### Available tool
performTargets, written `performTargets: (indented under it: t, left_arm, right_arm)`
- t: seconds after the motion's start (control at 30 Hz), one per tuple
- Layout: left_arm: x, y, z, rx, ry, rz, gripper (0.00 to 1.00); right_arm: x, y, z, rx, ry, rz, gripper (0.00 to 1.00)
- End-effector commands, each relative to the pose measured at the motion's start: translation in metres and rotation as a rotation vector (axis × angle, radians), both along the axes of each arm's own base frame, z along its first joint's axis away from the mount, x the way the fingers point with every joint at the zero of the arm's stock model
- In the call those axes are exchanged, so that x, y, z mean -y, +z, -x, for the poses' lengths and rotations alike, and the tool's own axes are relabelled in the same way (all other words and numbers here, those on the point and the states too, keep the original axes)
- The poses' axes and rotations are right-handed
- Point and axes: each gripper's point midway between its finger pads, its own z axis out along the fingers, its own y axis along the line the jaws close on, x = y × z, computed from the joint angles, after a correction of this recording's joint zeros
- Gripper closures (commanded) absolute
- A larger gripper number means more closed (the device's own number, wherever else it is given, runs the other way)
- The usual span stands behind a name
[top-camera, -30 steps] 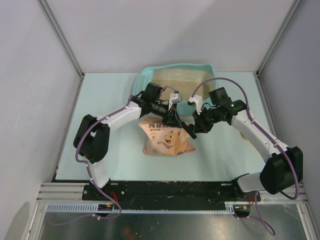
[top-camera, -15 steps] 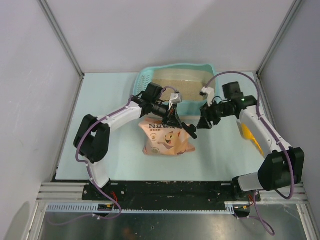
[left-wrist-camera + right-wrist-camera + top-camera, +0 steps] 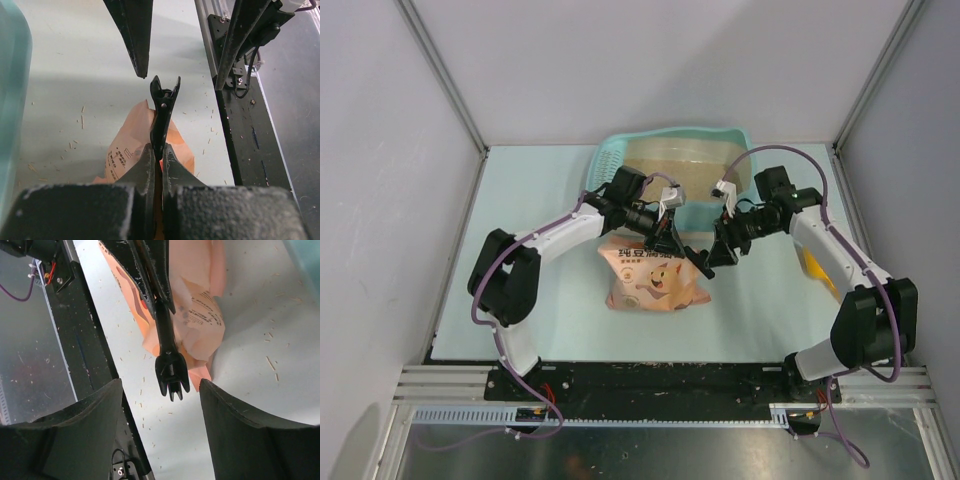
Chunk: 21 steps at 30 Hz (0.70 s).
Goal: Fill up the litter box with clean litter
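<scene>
The teal litter box (image 3: 608, 152) stands at the back with beige clean litter (image 3: 680, 172) in it. The pink bag (image 3: 655, 280) lies in front of it. My left gripper (image 3: 670, 236) is shut on a long black clip (image 3: 162, 100) above the bag (image 3: 125, 150); its jaws (image 3: 158, 150) pinch the clip's bar. My right gripper (image 3: 720, 250) is open. Its fingers straddle the clip's free end (image 3: 171, 374) without touching it, and it shows in the right wrist view (image 3: 160, 390). Its fingers (image 3: 136, 35) also show in the left wrist view.
An orange scoop (image 3: 817, 270) lies on the table under my right forearm. The box's teal wall (image 3: 10, 100) is at the left of the left wrist view. Litter crumbs are scattered on the table. The black base rail (image 3: 85, 315) runs along the near edge.
My right gripper pulled away to the right half a second ago and has come back left, open around the clip's end. The left arm and bag have not moved.
</scene>
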Motion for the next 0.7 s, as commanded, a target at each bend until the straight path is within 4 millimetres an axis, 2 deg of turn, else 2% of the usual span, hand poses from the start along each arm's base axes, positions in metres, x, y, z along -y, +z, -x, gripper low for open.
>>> performTargets:
  t: [0.0, 0.3, 0.37, 0.47, 0.5, 0.53, 0.57, 0.6, 0.63, 0.67]
  left_arm:
    - [0.006, 0.021, 0.007, 0.032, -0.045, 0.054, 1.00]
    - [0.007, 0.023, 0.007, 0.040, -0.048, 0.058, 1.00]
    - [0.007, 0.022, 0.008, 0.039, -0.048, 0.057, 1.00]
    - [0.007, 0.022, 0.008, 0.038, -0.044, 0.053, 1.00]
    - [0.007, 0.022, 0.007, 0.039, -0.040, 0.051, 0.97]
    - [0.007, 0.020, 0.005, 0.040, -0.026, 0.039, 0.87]
    - [0.007, 0.020, 0.004, 0.042, -0.020, 0.034, 0.80]
    - [0.007, 0.019, 0.003, 0.044, -0.012, 0.029, 0.75]
    - [0.006, 0.017, 0.001, 0.047, -0.004, 0.021, 0.70]
    - [0.006, 0.020, 0.002, 0.063, -0.002, 0.025, 0.68]
  right_arm:
    - [-0.002, 0.005, -0.006, 0.057, 0.032, 0.014, 0.33]
    - [-0.010, -0.008, -0.011, 0.044, 0.034, 0.047, 0.36]
    - [-0.011, -0.009, -0.012, 0.042, 0.033, 0.048, 0.40]
    - [-0.011, -0.010, -0.013, 0.037, 0.029, 0.048, 0.54]
    - [-0.010, -0.010, -0.013, 0.037, 0.028, 0.045, 0.71]
    - [-0.011, -0.009, -0.012, 0.040, 0.034, 0.040, 0.79]
    - [-0.009, -0.007, -0.013, 0.048, 0.031, 0.039, 0.85]
    - [-0.008, -0.004, -0.012, 0.057, 0.029, 0.038, 0.93]
    - [-0.005, -0.001, -0.013, 0.068, 0.025, 0.040, 0.98]
    - [0.000, 0.001, -0.010, 0.061, 0.022, 0.048, 1.00]
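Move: Some 5 cm to the right hand's left and 3 cm below it, level in reach, is the black clip, its handle end facing this hand's open fingers. The litter bag is roughly 13 cm left, 2 cm back and 10 cm lower; the litter box lies about 22 cm ahead, 10 cm left and 13 cm down. For the left hand, already shut on the jaw end, the clip's middle is about 5 cm right, 1 cm back and 2 cm down. Dipping about 2 cm almost straight down onto the near end of the clip, the right hand then closes its wide-open fingers nearly shut, pinching the two handles together with rising grip effort. The left hand stays in place over the bag and, as the handles are squeezed, starts opening its fingers around the jaws, to roughly a quarter of their range. ##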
